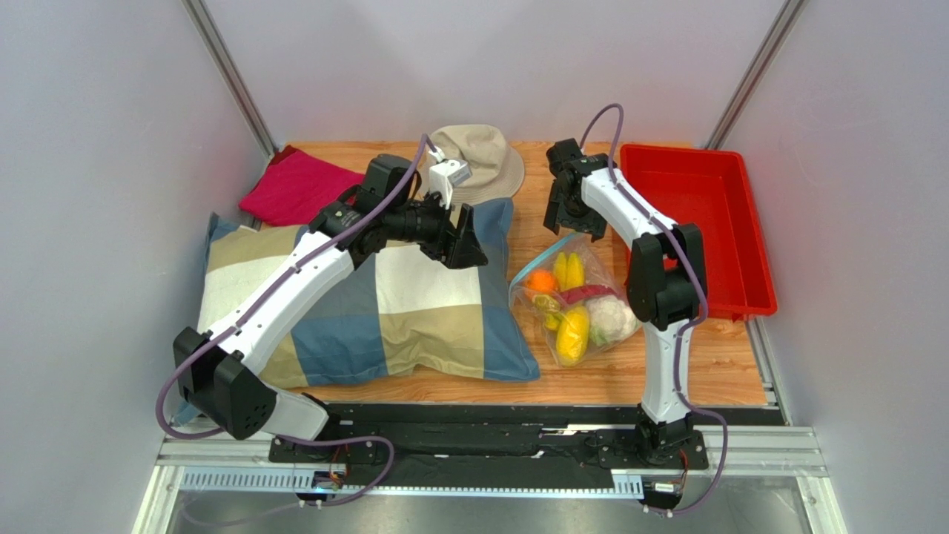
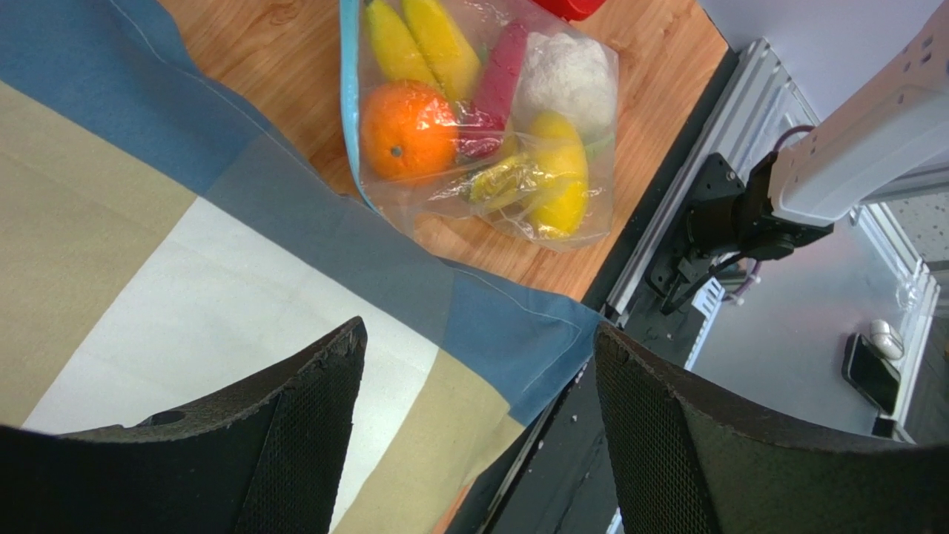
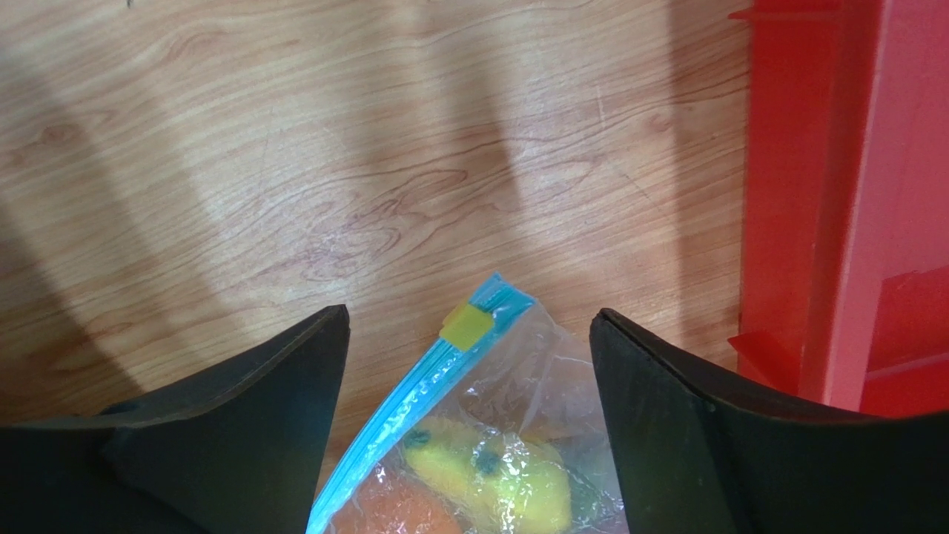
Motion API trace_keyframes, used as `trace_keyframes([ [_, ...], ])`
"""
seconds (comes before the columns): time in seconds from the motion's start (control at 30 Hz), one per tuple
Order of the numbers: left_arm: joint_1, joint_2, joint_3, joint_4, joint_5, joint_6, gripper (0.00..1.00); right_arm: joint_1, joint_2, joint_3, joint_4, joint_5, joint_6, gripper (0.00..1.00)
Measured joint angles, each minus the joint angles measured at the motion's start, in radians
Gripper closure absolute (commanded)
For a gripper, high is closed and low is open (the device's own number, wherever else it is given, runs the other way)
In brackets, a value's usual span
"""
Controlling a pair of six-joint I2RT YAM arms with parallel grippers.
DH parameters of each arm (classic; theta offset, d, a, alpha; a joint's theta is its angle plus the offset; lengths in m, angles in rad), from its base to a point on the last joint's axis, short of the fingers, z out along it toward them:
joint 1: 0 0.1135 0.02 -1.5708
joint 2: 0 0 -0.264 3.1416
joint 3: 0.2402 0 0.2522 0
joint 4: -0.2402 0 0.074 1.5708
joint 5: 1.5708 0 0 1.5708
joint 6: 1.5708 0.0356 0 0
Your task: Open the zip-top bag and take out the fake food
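Note:
The clear zip-top bag (image 1: 574, 298) lies on the wooden table, right of the pillow, with its blue zip strip (image 3: 440, 373) shut and a yellow slider (image 3: 466, 325) at the far corner. Inside is the fake food: an orange (image 2: 407, 128), bananas (image 2: 423, 45), a red pepper piece (image 2: 496, 78), a cauliflower (image 2: 568, 72) and a yellow fruit (image 2: 557, 167). My right gripper (image 3: 468, 323) hangs open just above the bag's far corner, the slider between its fingers, touching nothing. My left gripper (image 2: 479, 334) is open and empty over the pillow's right edge, left of the bag.
A checked blue, beige and white pillow (image 1: 379, 300) covers the table's left half. A beige hat (image 1: 485, 156) and a magenta cloth (image 1: 295, 184) lie at the back. A red bin (image 1: 713, 223) stands to the right, close beside the bag.

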Motion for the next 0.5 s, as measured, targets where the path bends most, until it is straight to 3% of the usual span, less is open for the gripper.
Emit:
trace_keyframes([
  [0.03,0.0,0.013,0.005,0.002,0.006,-0.003,0.23,0.0,0.0,-0.008,0.006,-0.005,-0.003,0.26],
  [0.13,-0.006,0.035,0.006,0.002,0.013,-0.017,0.23,0.0,0.0,-0.025,0.023,-0.019,-0.013,0.5],
  [0.17,-0.01,0.041,0.006,0.003,0.013,-0.021,0.23,0.0,-0.001,-0.032,0.029,-0.026,-0.017,0.64],
  [0.27,-0.031,0.057,0.006,0.005,0.011,-0.033,0.21,0.0,-0.003,-0.052,0.039,-0.047,-0.026,0.86],
  [0.37,-0.059,0.092,0.012,0.026,0.01,-0.061,0.19,0.0,-0.02,-0.07,0.04,-0.064,-0.037,0.98],
  [0.5,-0.091,0.178,0.048,0.056,0.003,-0.097,0.16,0.0,-0.105,-0.111,0.049,-0.093,-0.053,0.99],
])
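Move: The bag's zip corner with the yellow slider lies almost between the right hand's open fingers, about 1 cm back and 1 cm left of it, some 2 cm below. From that hand the orange is about 12 cm back and 8 cm left, the bananas about 9 cm back and 2 cm left, the red tray roughly 25 cm right, level ahead. From the left hand the corner lies about 14 cm ahead, 23 cm right and 20 cm below; the orange 4 cm ahead, 15 cm right. The right fingers close from wide open and pinch the bag's zip corner beside the slider; the hand first sinks about 1 cm, then rises some 2.5 cm with it while easing back about 2 cm and slightly left. Meanwhile the left hand, fingers still open, travels about 5 cm right and 4 cm down over the pillow towards the bag, touching nothing. ##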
